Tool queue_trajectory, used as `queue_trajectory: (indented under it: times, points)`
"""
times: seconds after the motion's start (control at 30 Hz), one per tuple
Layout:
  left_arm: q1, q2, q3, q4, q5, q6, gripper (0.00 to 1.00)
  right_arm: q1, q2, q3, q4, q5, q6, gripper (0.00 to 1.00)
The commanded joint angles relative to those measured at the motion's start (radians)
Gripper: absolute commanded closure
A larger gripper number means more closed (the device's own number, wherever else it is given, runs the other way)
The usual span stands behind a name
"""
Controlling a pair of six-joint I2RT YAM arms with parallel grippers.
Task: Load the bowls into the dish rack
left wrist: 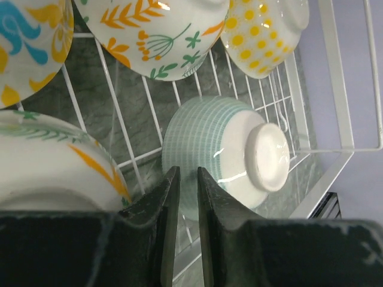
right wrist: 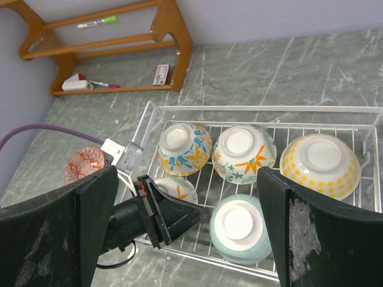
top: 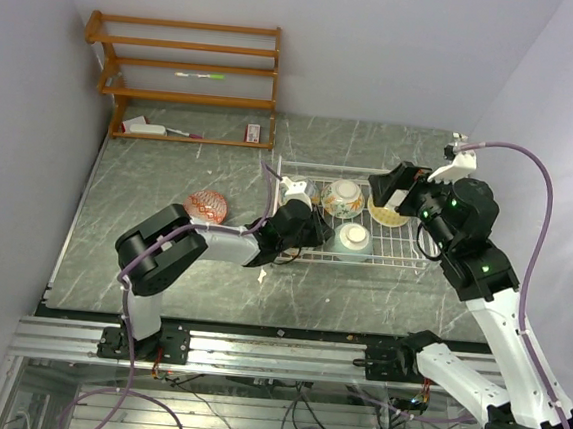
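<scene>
The white wire dish rack (top: 351, 166) holds several bowls, all upside down. In the right wrist view I see a blue-and-yellow bowl (right wrist: 184, 147), an orange-leaf floral one (right wrist: 242, 152), a yellow-dotted one (right wrist: 320, 162), a pale teal one (right wrist: 239, 228) and a white one with an orange leaf (right wrist: 176, 188). A reddish-brown bowl (top: 206, 205) sits on the table left of the rack. My left gripper (left wrist: 184, 179) reaches into the rack's near left part, its jaws a narrow gap apart and holding nothing, tips just beside the teal bowl (left wrist: 227, 149). My right gripper (right wrist: 187, 173) hangs wide open above the rack.
A brown wooden shelf unit (top: 188, 80) with a few small items stands at the back left against the wall. Walls close in on the left and right. A purple cable (top: 530, 186) loops over the right arm.
</scene>
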Motion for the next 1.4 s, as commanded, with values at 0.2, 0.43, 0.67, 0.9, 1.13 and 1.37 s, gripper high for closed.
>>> queue_trajectory:
  times: [0.2, 0.43, 0.67, 0.9, 1.13, 1.37]
  points:
    - [0.002, -0.13, -0.027, -0.11, -0.11, 0.13, 0.58, -0.007, 0.016, -0.025, 0.046, -0.033, 0.016, 0.0]
    - [0.002, -0.325, -0.004, -0.267, -0.178, 0.253, 0.23, -0.007, 0.022, -0.027, 0.057, -0.053, 0.021, 0.0]
    - [0.089, -0.553, -0.156, -0.353, -0.271, 0.262, 0.22, -0.007, 0.028, -0.037, 0.06, -0.074, 0.013, 0.0]
    - [0.24, -0.752, -0.305, -0.462, -0.349, 0.264, 0.21, -0.005, 0.076, -0.035, 0.085, -0.175, 0.011, 0.0]
    - [0.412, -0.752, -0.38, -0.519, -0.404, 0.275, 0.25, -0.006, 0.095, -0.042, 0.107, -0.224, 0.013, 0.0]
    - [0.585, -0.794, -0.443, -0.482, -0.381, 0.231, 0.25, -0.006, 0.104, -0.046, 0.094, -0.232, -0.008, 0.0]
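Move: The red-patterned bowl stands on the bare table about 33 cm to the left of my left hand, roughly 5 cm farther out and 6 cm lower. In the rack the teal bowl sits some 6 cm to this hand's right, level with it; the orange-flowered bowl is about 8 cm left and 2 cm back, the blue-and-yellow bowl 8 cm left and 9 cm ahead. From my right hand the red-patterned bowl lies about 40 cm left, 6 cm farther out and 30 cm down. I lift my left hand out of the rack beside the teal bowl, straight up some 11 cm, opening the fingers wide, then swing it about 34 cm left out of the rack to the red-patterned bowl, sinking most of the way back down. On the way I turn the hand some 40 degrees counter-clockwise and tip its left side up. My right hand, open and empty, eases a few centimetres left and down over the rack. ##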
